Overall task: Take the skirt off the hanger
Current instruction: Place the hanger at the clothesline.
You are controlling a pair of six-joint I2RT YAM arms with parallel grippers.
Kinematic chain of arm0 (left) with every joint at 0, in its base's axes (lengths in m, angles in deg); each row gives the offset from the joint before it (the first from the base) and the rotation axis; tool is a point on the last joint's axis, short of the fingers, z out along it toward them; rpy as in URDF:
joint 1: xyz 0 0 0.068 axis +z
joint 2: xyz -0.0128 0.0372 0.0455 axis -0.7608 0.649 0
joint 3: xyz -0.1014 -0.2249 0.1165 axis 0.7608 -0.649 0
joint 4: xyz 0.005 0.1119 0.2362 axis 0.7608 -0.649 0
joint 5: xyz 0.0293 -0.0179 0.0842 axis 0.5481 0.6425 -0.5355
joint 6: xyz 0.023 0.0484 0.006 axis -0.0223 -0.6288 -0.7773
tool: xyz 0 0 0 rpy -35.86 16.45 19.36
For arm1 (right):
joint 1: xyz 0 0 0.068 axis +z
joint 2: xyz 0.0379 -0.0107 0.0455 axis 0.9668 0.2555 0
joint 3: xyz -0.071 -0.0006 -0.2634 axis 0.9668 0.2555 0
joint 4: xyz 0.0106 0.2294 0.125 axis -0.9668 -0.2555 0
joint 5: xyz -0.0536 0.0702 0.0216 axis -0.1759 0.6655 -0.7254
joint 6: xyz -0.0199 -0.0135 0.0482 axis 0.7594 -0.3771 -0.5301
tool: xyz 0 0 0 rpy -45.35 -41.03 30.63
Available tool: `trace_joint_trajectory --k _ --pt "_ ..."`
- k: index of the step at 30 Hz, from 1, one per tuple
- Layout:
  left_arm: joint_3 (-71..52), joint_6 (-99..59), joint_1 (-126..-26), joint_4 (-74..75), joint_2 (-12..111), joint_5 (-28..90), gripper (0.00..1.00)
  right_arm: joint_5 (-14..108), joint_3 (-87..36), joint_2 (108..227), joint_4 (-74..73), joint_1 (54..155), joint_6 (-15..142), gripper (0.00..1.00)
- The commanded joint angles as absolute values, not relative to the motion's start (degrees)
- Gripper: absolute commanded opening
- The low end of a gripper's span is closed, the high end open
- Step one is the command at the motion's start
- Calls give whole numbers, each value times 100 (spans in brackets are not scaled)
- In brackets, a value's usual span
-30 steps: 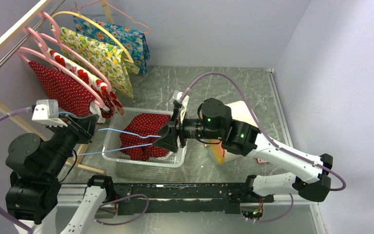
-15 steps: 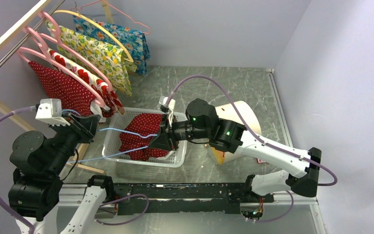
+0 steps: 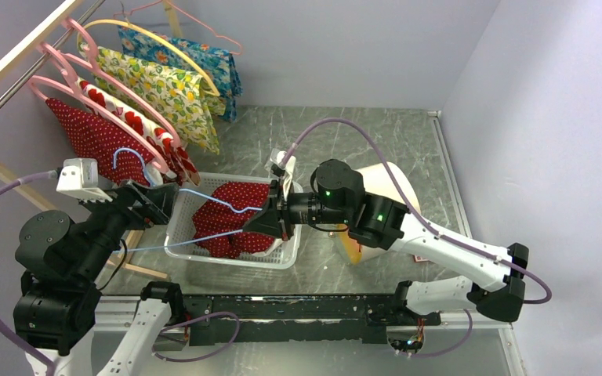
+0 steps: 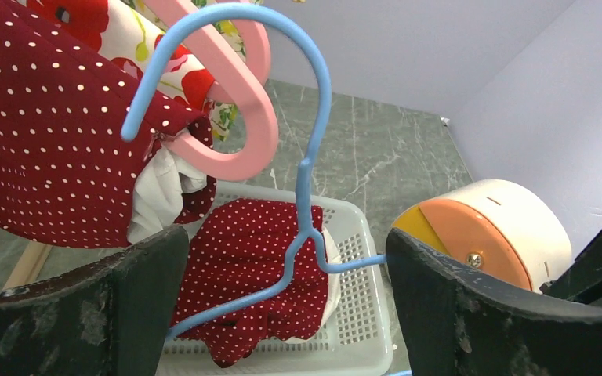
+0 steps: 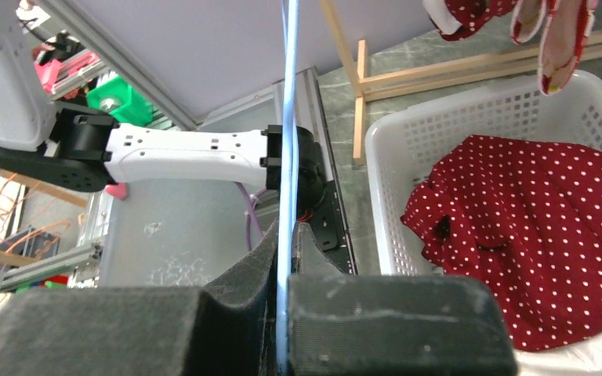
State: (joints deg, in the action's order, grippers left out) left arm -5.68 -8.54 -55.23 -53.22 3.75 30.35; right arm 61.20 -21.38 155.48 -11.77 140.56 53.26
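The red white-dotted skirt (image 3: 231, 221) lies crumpled in the white basket (image 3: 286, 258), off the hanger. The bare blue wire hanger (image 4: 304, 184) spans the air above the basket, its hook up near the hanging clothes. My right gripper (image 3: 270, 222) is shut on one of the hanger's wire arms; in the right wrist view the wire (image 5: 288, 157) runs straight up from between the closed fingers (image 5: 396, 329). My left gripper (image 4: 290, 313) stands wide open around the hanger's neck, both fingers (image 4: 125, 294) apart from the wire.
A wooden rack (image 3: 16, 55) at the left carries pink hangers with a red dotted garment (image 3: 98, 141), floral ones (image 3: 165, 86) and a blue one (image 3: 204, 59). A round white and orange object (image 3: 384, 196) sits right of the basket, behind my right arm.
My left gripper has opened and let go of the hanger. My right gripper has shut on the hanger's wire. The hanger's hook has swung up toward the rack.
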Motion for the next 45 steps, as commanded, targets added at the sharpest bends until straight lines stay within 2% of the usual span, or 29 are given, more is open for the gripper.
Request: trace_joint_trajectory --k 1,12,16,21,32,35,45 --pt "-379 -869 -5481 -5195 407 3202 100 5600 -2029 15527 -1049 14050 5248 0" --pt "528 -770 -5481 -5474 363 2817 100 5527 -2210 16072 -1183 14053 5363 0" --pt "1095 -687 -5476 -5401 224 2560 100 5543 -2458 16207 -991 14083 5467 0" --pt "1134 -670 -5481 -5418 41 2196 100 5097 -2838 16488 -524 14172 5698 0" --pt "573 -558 -5481 -4930 193 3602 100 5016 -2703 17221 2359 14195 5932 0" --pt "785 -660 -5481 -4920 517 4141 95 5155 -2899 17569 2771 14250 5899 0" --pt "1018 -534 -5481 -4240 790 4790 99 5053 -3339 18450 3814 14452 5684 0"
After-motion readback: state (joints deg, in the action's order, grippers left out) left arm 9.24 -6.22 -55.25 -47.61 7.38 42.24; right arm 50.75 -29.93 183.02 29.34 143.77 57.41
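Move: The right hand holds the blue hanger by its far corner. The clothesline spot it is bound for lies about 37 cm left of this hand, 26 cm ahead and some 12 cm higher. The nearest pink hanger's middle is roughly 28 cm left, 19 cm ahead; the basket with the skirt is some 8 cm left, 8 cm ahead and 30 cm below. From the left hand, already open around the blue hanger's neck, that spot is about 21 cm left, 20 cm ahead, 8 cm up. Still pinching the blue hanger's corner, the right hand dips about 5 cm while easing forward, then rises and swings the hanger left towards the clothesline, about 14 cm left and 7 cm forward in all, fingers tipping up some 20 degrees. The wide-open left hand comes away from the hanger, backing and rising, then comes partly forward again and shifts right, ending about 10 cm higher with its fingers tipped up. ##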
